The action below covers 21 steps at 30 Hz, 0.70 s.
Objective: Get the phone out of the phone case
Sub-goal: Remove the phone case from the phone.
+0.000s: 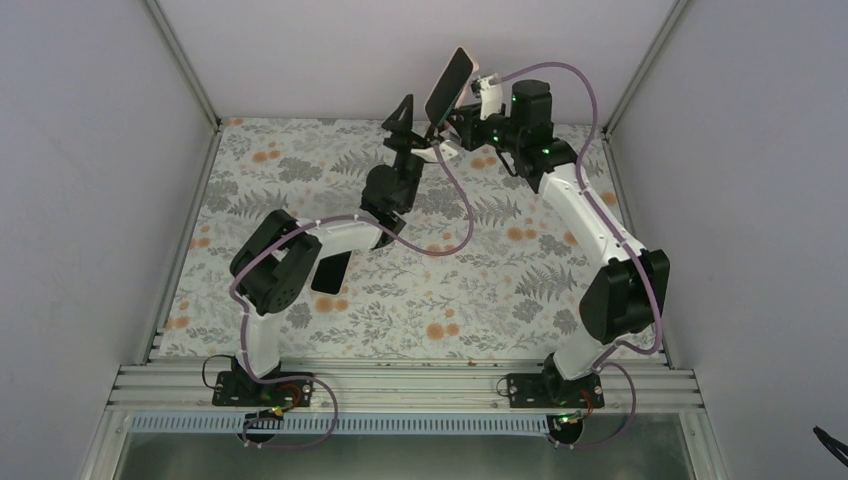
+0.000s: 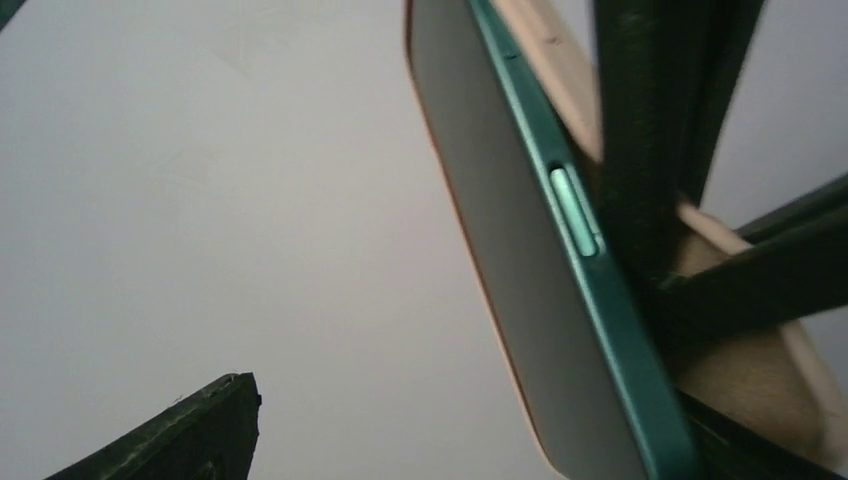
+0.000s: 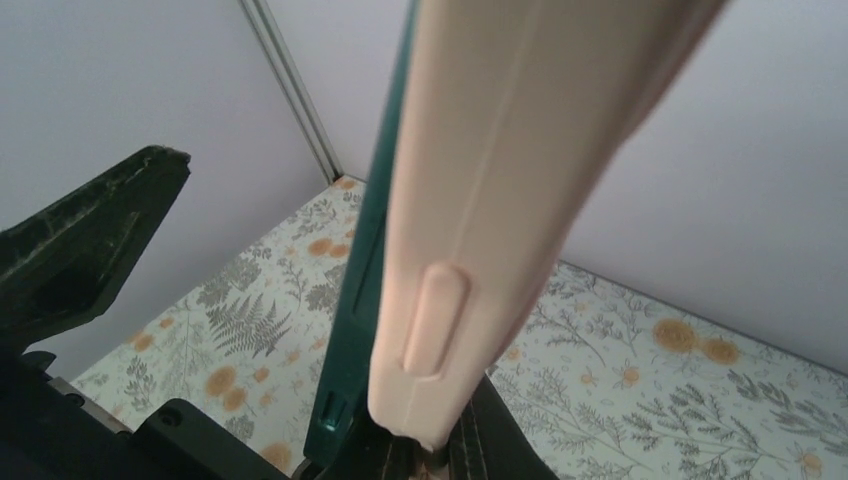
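High over the back of the table, my right gripper (image 1: 470, 118) is shut on the bottom end of the peach phone case (image 1: 479, 73). The dark green phone (image 1: 449, 84) stands tilted in it, its edge parted from the case along one side. In the right wrist view the phone case (image 3: 480, 200) rises from my right gripper (image 3: 450, 450), with the phone (image 3: 362, 290) just left of it. My left gripper (image 1: 412, 125) is open beside the phone. In the left wrist view the phone (image 2: 560, 240) sits near the right finger, with a wide gap to the left fingertip (image 2: 190, 430).
The floral table mat (image 1: 480, 290) lies below both arms. A dark flat rectangular object (image 1: 330, 272) rests on it under the left arm. Grey walls and metal corner posts (image 1: 185, 65) enclose the table on three sides.
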Available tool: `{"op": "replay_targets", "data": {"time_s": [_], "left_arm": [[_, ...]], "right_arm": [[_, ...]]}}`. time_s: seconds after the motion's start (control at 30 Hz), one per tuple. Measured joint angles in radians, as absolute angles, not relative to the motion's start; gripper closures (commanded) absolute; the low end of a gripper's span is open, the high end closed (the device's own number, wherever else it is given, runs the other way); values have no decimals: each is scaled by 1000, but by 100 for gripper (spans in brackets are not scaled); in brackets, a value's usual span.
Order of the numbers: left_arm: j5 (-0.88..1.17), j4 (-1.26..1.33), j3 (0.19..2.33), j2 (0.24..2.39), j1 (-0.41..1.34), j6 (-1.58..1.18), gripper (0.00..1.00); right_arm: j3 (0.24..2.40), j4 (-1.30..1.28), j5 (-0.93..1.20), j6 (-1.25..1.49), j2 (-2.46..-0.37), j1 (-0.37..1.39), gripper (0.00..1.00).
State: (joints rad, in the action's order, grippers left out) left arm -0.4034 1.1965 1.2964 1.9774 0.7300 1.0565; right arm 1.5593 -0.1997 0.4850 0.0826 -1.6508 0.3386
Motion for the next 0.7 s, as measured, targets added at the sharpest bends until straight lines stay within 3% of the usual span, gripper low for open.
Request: {"op": "replay_targets", "data": {"time_s": [0.17,0.3,0.7], "left_arm": [[-407,1216,1253,1977,746,1098,41],[-402,1221,1238,1978,751,1107,53],[-400,1313,1238,2014,771,1185,70]], "right_arm": [[1563,-233,496,75,-1671,342,97],[1567,-235,521,60,-1677,343,97],[1584,-243,562,56,-1680,342,97]]}}
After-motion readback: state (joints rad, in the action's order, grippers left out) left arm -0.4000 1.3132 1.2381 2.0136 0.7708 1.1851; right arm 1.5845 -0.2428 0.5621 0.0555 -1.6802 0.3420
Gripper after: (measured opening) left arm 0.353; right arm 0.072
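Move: The phone stands tilted up with its lower end between the two hands, its middle about 4 cm ahead of the left fingers, 4 cm to their right and 5 cm above. The pale case hangs behind it, its middle about 2 cm farther out and 2 cm farther right than the phone's. The right fingers are roughly 6 cm to the left hand's right, 1 cm ahead. From the right hand, the phone's middle lies some 3 cm ahead, 2 cm left and 5 cm above. Around the phone's partly freed lower edge the left fingers close from nearly wide open to about a third, one on the screen side, the other behind the phone by the case, as that hand eases about 2 cm down, and a bit back and right. The right hand keeps its pinch on the case's lower end, drifts about 1 cm left and 1 cm down and turns some 5 degrees counter-clockwise. ##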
